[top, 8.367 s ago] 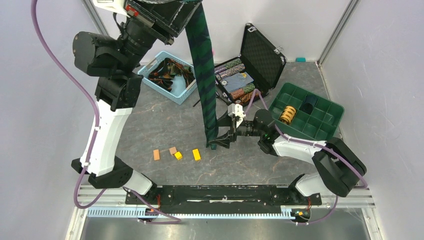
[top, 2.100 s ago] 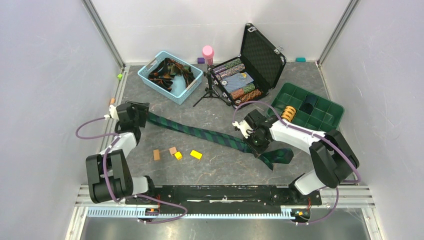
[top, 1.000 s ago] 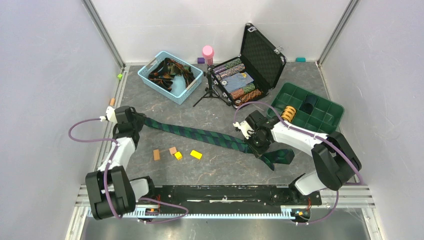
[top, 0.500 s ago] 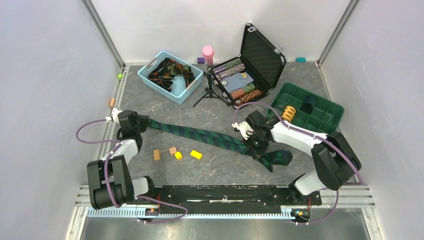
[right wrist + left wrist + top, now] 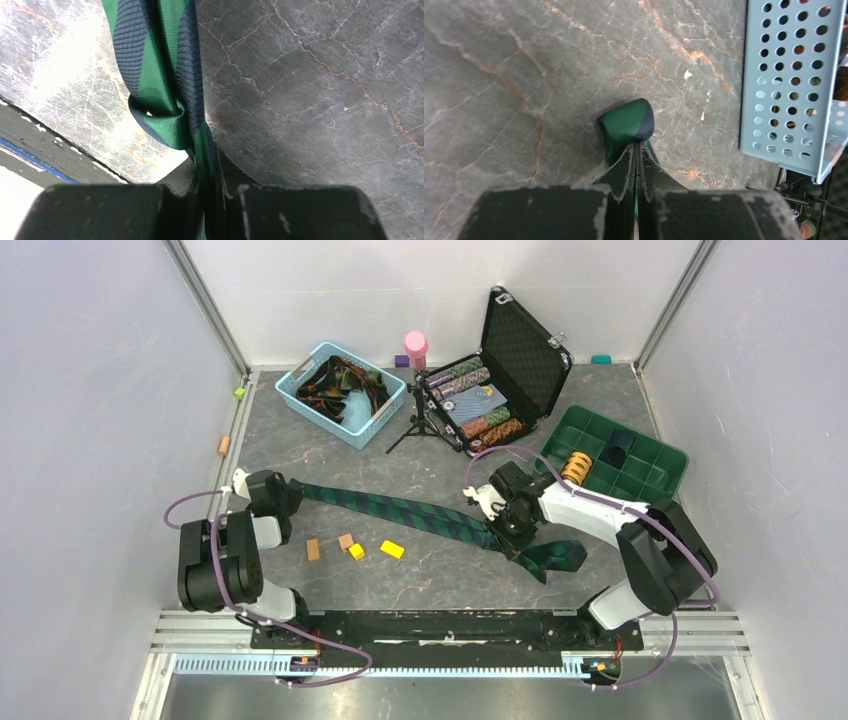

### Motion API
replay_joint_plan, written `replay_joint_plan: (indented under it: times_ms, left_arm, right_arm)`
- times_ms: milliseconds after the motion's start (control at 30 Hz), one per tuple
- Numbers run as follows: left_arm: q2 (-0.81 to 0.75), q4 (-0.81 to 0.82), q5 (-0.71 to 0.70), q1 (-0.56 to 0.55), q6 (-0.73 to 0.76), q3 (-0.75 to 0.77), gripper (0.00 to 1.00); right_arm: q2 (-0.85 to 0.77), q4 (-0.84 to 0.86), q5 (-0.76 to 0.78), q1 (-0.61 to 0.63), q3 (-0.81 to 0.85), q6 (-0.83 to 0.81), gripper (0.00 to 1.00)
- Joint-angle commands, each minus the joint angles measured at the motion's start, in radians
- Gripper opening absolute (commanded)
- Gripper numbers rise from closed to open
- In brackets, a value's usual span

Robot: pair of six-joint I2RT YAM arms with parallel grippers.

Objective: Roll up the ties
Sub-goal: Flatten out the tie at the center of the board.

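Observation:
A green-and-navy plaid tie (image 5: 400, 511) lies stretched across the grey tabletop from left to right. My left gripper (image 5: 277, 494) is shut on its narrow end. In the left wrist view a small green fold of the tie (image 5: 626, 124) sticks out past the pressed-together left gripper (image 5: 637, 146). My right gripper (image 5: 511, 529) pinches the tie near its wide end, which lies folded (image 5: 551, 557) just beyond. In the right wrist view the tie (image 5: 155, 75) loops and runs down into the right gripper (image 5: 206, 167), shut on it. More ties (image 5: 338, 383) lie in the blue basket.
A blue perforated basket (image 5: 386, 408) (image 5: 794, 80) stands at the back left. A small tripod (image 5: 417, 427), a pink bottle (image 5: 415, 343) and an open black case (image 5: 525, 350) of chips sit behind. A green tray (image 5: 650, 475) is at right. Small orange and yellow blocks (image 5: 352, 545) lie near the front.
My left gripper has closed on the tie's narrow end and come a long way down and nearer, its arm folding back. The right gripper has come down and closed.

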Motion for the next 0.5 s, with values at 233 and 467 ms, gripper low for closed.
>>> replay_joint_plan:
  times_ms: [233,467]
  left_arm:
    - [0.087,0.148,-0.020,0.012,-0.036,0.034,0.02]
    - [0.121,0.219,0.021,0.013,-0.036,0.035,0.02]
  right_arm:
    - [0.075,0.006,0.059,-0.003,0.064,0.028,0.23]
    - [0.061,0.010,0.167,-0.004,0.132,0.054,0.54]
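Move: The tie's left end is in the left hand's shut fingers, poking about 2 cm ahead and 1 cm left of them. From that hand the brown block is some 14 cm back and 4 cm right, the blue basket about 20 cm ahead and 9 cm right. The right fingers hold the bunched tie; its fabric loop lies about 3 cm to their left, level with them, the tie's wide end roughly 12 cm right and 1 cm back, the yellow block some 26 cm left and 1 cm ahead. The right hand eases its pinch on the bunched tie: it sinks slightly at the board while the fingers open to nearly half, one staying on each side of the cloth, and shifts forward about 1.5 cm. The left hand keeps its shut grip on the tie's left end and draws it forward about 2 cm, low over the board. ##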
